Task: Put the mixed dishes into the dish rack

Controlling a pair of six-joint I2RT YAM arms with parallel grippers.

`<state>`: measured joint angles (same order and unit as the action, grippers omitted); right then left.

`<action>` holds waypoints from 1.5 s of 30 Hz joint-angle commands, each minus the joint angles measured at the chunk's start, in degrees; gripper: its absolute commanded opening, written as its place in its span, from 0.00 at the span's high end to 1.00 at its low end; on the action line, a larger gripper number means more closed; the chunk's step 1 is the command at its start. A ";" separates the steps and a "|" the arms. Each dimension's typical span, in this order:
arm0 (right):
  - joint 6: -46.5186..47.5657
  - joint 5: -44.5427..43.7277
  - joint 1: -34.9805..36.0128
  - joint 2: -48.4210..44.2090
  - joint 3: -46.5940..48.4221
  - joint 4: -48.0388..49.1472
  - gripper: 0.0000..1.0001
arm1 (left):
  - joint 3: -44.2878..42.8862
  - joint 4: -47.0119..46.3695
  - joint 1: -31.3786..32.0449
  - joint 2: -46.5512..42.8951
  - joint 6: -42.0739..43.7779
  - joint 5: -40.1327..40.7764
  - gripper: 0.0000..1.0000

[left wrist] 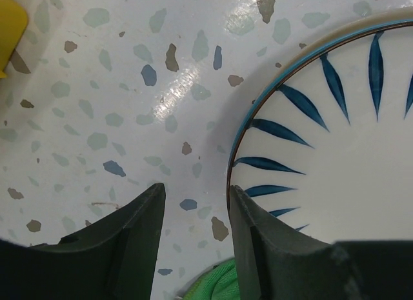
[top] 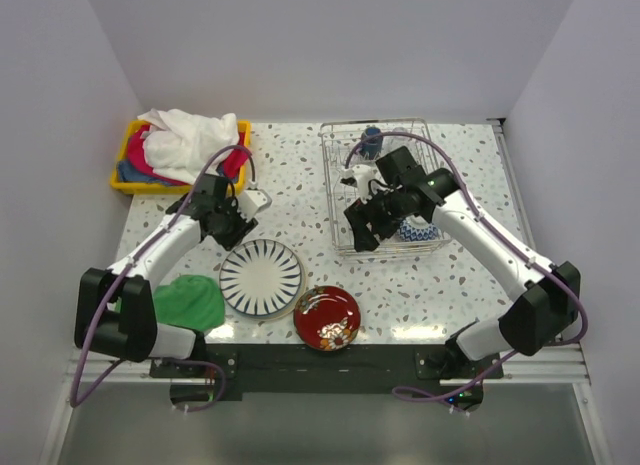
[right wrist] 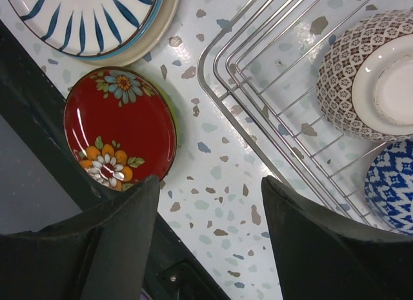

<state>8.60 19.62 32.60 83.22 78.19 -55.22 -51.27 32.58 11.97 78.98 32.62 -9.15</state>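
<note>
The large striped plate lies flat near the table's front, with the red floral plate just right of it at the edge. My left gripper hovers at the striped plate's upper left. In the left wrist view the left gripper is open with only bare table and a bit of green cloth showing between its fingers, and the plate's rim runs just beside the right finger. My right gripper hangs open over the dish rack's front left corner, holding nothing. Inside the dish rack are a brown patterned bowl, a blue-white bowl and a dark blue mug.
A green cloth lies left of the striped plate, touching its edge. A yellow bin of cloths stands at the back left. White walls close in the table on three sides. The black front rail runs just below the red plate.
</note>
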 commanded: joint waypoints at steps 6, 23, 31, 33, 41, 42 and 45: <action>-4.11 0.34 -0.26 1.06 6.88 5.38 0.30 | -4.19 3.98 -0.63 -0.23 -0.19 -6.49 0.51; -11.15 -10.39 -7.82 11.00 26.41 10.75 0.25 | -3.93 8.21 -1.07 4.60 4.56 -8.78 0.50; -10.97 -7.23 -7.90 8.98 20.34 10.84 0.25 | -3.75 6.09 -1.07 7.68 4.55 -7.73 0.51; -10.89 -6.96 -7.90 8.80 19.55 11.01 0.25 | -4.36 6.53 -1.07 8.73 5.08 -7.90 0.54; -9.22 -4.42 -7.82 8.27 15.59 11.63 0.27 | -7.79 8.38 -1.16 11.02 5.87 -8.26 1.00; -8.95 -4.15 -7.81 8.45 15.59 11.45 0.27 | -8.49 8.29 -1.16 10.41 5.87 -8.17 1.00; -8.95 -3.27 -7.81 9.76 16.20 11.10 0.27 | -10.16 8.47 -1.16 9.70 5.96 -7.99 1.00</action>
<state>-1.28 13.50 24.69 94.32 93.69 -45.12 -57.67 41.01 10.96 89.49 37.17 -17.19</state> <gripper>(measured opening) 0.734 0.030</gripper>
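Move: The striped plate's middle lies about 10 cm back and 8 to the right of my left hand, 5 below, with its nearest rim almost under my fingers. The green cloth is some 18 back and 15 left, the red plate 21 back and 25 right. From my raised right hand the dish rack's middle is about 14 ahead, 10 right and 14 below; inside it, the brown bowl is 6 ahead and 5 right. I ease my left hand back and down about 3 cm, tipping its fingers some 10 degrees more steeply, then close them from half open to pinch the striped plate's far left rim and start drawing slightly forward and up. Meanwhile my empty right hand swings forward and up past the brown bowl, turning clockwise, then sinks about 7 cm over the rack, still open. ##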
